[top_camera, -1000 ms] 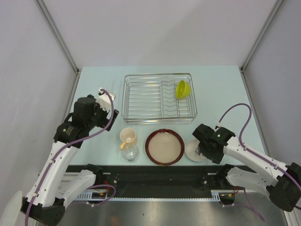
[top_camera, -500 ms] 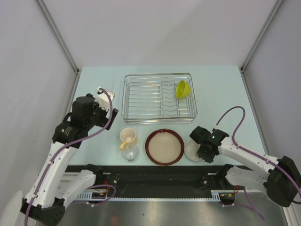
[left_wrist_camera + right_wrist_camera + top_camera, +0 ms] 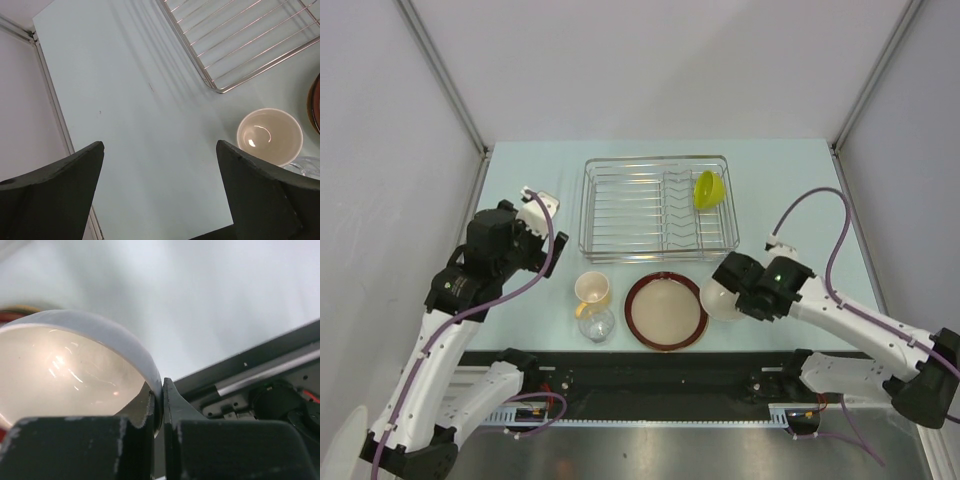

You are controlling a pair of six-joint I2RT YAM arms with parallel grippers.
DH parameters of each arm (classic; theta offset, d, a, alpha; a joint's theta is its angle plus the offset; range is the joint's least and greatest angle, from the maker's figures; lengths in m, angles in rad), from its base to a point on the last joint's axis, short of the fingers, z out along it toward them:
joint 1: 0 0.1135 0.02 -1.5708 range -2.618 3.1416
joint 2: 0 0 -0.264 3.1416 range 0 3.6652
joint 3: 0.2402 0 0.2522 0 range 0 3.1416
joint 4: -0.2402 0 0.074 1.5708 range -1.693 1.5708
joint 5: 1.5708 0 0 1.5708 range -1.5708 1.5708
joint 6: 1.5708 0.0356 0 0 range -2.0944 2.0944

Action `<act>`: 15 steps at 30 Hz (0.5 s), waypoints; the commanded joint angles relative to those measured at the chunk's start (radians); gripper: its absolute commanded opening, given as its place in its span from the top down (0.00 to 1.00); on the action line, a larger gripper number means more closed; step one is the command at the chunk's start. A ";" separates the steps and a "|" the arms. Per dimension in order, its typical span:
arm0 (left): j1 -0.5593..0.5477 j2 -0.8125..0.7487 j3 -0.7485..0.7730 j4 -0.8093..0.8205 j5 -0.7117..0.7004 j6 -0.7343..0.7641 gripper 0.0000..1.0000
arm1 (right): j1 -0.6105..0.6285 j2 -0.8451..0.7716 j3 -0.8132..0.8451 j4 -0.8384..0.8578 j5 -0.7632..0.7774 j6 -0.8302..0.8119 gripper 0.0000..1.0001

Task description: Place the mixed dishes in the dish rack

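My right gripper is shut on the rim of the white bowl, one finger inside and one outside. The bowl hangs tilted just right of the dark red-brown dish, which holds the beige plate. The wire dish rack stands behind them, with the lime-green bowl upright among its dividers. The cream-yellow mug and the clear glass stand left of the dish. My left gripper hangs open over bare table left of the rack.
The black base rail runs along the near table edge, close under the bowl. White walls and metal posts close in the table's left, back and right sides. The right arm's purple cable loops above the table.
My right gripper has shut on the white bowl's rim, lifted it off the table, and carried it back toward the wire dish rack. The left arm has barely moved.
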 commanded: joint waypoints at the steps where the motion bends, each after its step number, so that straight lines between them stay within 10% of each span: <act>1: 0.008 -0.007 0.001 0.022 0.011 -0.003 0.00 | 0.041 0.087 0.273 -0.231 0.262 -0.023 1.00; 15: 0.008 -0.018 -0.018 0.013 0.000 0.011 0.00 | -0.135 0.661 0.960 -0.247 0.803 -0.604 1.00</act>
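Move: The white bowl is pinched by its rim in my right fingers. The dish rack's slots, where I'm taking it, lie roughly 18 cm ahead, 12 cm left and 7 cm below my right hand. The green bowl already racked there is some 24 cm ahead, 8 cm left and 6 cm lower. The plate lies about 16 cm left, almost level with me, 11 cm down. From my left hand the slots are about 8 cm ahead, 27 cm right, 21 cm below. With my right hand, fingers still shut on the rim, I sweep the white bowl quickly forward about 17 cm and up about 14 cm, bearing slightly left at first, out to the near right part of the rack, short of the green bowl. The climb eases towards the end while my wrist rolls some 30 degrees, left side down, the fingers swinging to point more forward and right. ##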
